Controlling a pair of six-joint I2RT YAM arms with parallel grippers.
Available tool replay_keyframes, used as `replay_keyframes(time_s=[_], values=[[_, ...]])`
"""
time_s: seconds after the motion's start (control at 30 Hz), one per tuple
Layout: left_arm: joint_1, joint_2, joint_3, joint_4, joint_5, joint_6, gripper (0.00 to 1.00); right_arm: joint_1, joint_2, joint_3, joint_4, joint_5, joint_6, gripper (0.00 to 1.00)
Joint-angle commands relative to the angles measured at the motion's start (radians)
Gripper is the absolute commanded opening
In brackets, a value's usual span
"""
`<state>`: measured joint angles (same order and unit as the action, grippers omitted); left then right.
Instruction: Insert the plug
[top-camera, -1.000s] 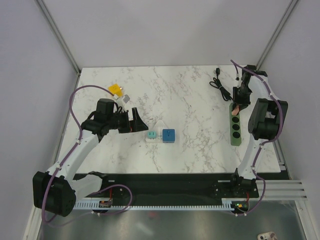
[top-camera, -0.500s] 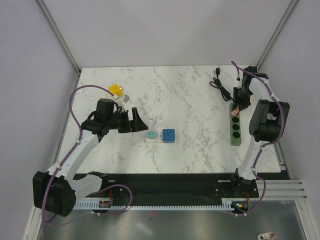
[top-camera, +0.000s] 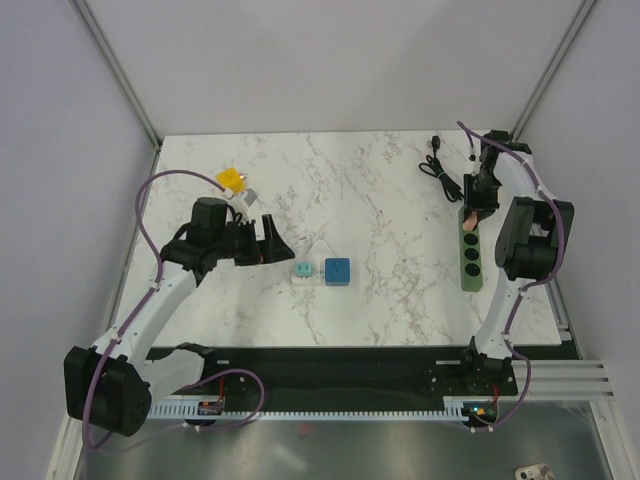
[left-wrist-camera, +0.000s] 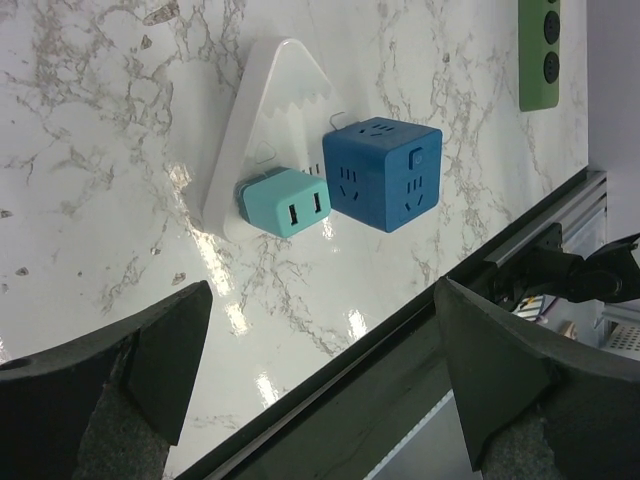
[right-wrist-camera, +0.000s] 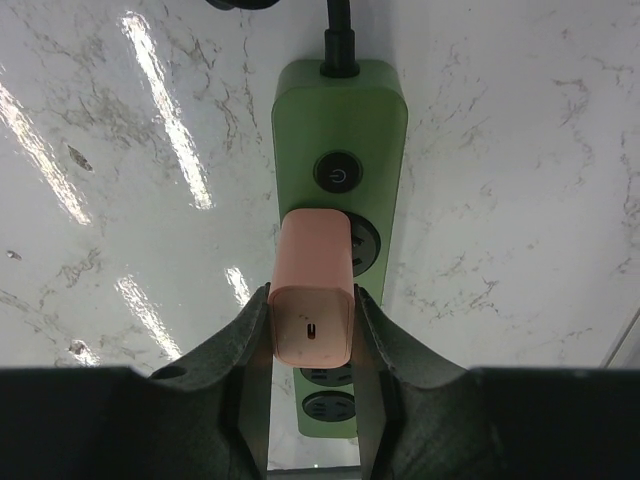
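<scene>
A pink plug (right-wrist-camera: 313, 290) is clamped between my right gripper's (right-wrist-camera: 312, 312) two fingers. Its far end meets the green power strip (right-wrist-camera: 340, 110) at the first socket below the round power button. I cannot see the prongs. From above, the plug (top-camera: 468, 214) and right gripper (top-camera: 472, 205) hover at the far end of the strip (top-camera: 471, 258), at the table's right side. My left gripper (top-camera: 272, 241) hangs wide open and holds nothing, left of the table's middle.
A white triangular block (left-wrist-camera: 262, 120), a teal adapter (left-wrist-camera: 286, 203) and a blue socket cube (left-wrist-camera: 385, 175) lie ahead of the left gripper (left-wrist-camera: 322, 288). A yellow piece (top-camera: 231, 179) sits far left. The strip's black cable (top-camera: 446, 176) coils at the back right.
The right wrist has shifted very slightly toward the far left above the strip, still holding the plug. The left arm has not moved.
</scene>
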<state>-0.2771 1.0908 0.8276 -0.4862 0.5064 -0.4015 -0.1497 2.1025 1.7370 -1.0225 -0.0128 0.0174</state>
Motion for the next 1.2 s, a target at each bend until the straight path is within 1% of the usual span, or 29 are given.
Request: replay_keyframes(time_s=[0.0,0.07,0.13,0.17,0.2,0.27,0.3,0.43,0.5,0.57,0.6,0.67,0.7,0.77,0.8,0.83,0.87,0.93,0.97,1.0,1.07,1.13,1.17], values=[[-0.002,-0.04,0.008,-0.009,-0.051,0.046,1.0,0.073,0.163,-0.039,0.177,-0.058,0.001,0.05],[-0.002,-0.055,0.005,-0.009,-0.062,0.046,1.0,0.09,0.162,-0.031,0.174,-0.044,-0.01,0.05],[-0.002,-0.06,0.007,-0.009,-0.069,0.044,1.0,0.091,0.149,-0.037,0.177,-0.036,-0.008,0.09],[-0.002,-0.062,0.007,-0.009,-0.071,0.044,1.0,0.091,0.143,-0.04,0.177,-0.03,-0.008,0.13],[-0.002,-0.06,0.008,-0.009,-0.072,0.044,1.0,0.091,0.131,-0.044,0.177,-0.023,-0.008,0.2],[-0.002,-0.058,0.01,-0.009,-0.071,0.046,1.0,0.091,0.108,-0.051,0.177,-0.006,-0.01,0.28],[-0.002,-0.058,0.01,-0.011,-0.071,0.046,1.0,0.091,0.099,-0.054,0.177,0.002,-0.01,0.36],[-0.002,-0.074,0.004,-0.011,-0.075,0.046,1.0,0.091,0.05,-0.047,0.177,0.053,-0.007,0.48],[-0.002,-0.088,-0.002,-0.012,-0.085,0.044,1.0,0.091,0.013,-0.022,0.159,0.074,-0.005,0.54],[-0.002,-0.107,-0.007,-0.011,-0.089,0.039,1.0,0.091,-0.013,0.008,0.154,0.068,0.003,0.56],[-0.002,-0.112,-0.007,-0.012,-0.095,0.039,1.0,0.091,-0.039,0.018,0.153,0.048,0.006,0.63],[-0.002,-0.118,-0.005,-0.011,-0.098,0.038,1.0,0.093,-0.065,0.039,0.138,0.033,0.019,0.74],[-0.002,-0.118,-0.004,-0.009,-0.107,0.038,1.0,0.093,-0.09,0.045,0.13,0.028,0.026,0.82],[-0.001,-0.123,-0.005,-0.009,-0.114,0.036,1.0,0.102,-0.12,0.055,0.108,0.024,0.045,0.88],[-0.002,-0.123,-0.01,-0.011,-0.121,0.035,1.0,0.105,-0.156,0.052,0.107,0.022,0.053,0.96],[-0.002,-0.127,-0.012,-0.012,-0.123,0.027,1.0,0.117,-0.177,0.045,0.107,0.016,0.059,0.98],[-0.002,-0.14,-0.015,-0.014,-0.121,0.021,1.0,0.124,-0.221,0.029,0.107,0.016,0.076,0.98],[-0.002,-0.149,-0.025,-0.014,-0.131,-0.005,1.0,0.143,-0.269,0.004,0.113,-0.045,0.111,0.98],[-0.002,-0.154,-0.027,-0.015,-0.14,-0.019,1.0,0.145,-0.329,-0.028,0.127,-0.07,0.128,0.98],[-0.002,-0.155,-0.022,-0.014,-0.156,-0.034,1.0,0.174,-0.361,-0.052,0.142,-0.087,0.137,0.98],[-0.002,-0.147,-0.005,-0.015,-0.173,-0.085,0.99,0.211,-0.462,-0.126,0.188,-0.07,0.16,0.98],[-0.002,-0.125,0.034,-0.015,-0.216,-0.126,0.99,0.232,-0.522,-0.157,0.206,-0.055,0.194,0.98],[-0.002,-0.114,0.05,-0.014,-0.265,-0.134,0.99,0.239,-0.589,-0.198,0.223,-0.093,0.206,0.98]])
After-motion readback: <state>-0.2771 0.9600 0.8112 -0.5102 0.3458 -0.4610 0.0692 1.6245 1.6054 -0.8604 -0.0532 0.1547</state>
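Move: The right hand still holds the pink plug over the green power strip's end socket, which lies straight below, about 3 cm down. The strip's power button is some 3 cm farther out from that socket; the coiled black cable lies about 10 cm ahead of the right hand and 6 cm left. From the left hand the socket is roughly 13 cm ahead, 43 cm right and well below. Right fingers let go of the pink plug, then the hand rises about 16 cm and swings 10 cm left. ##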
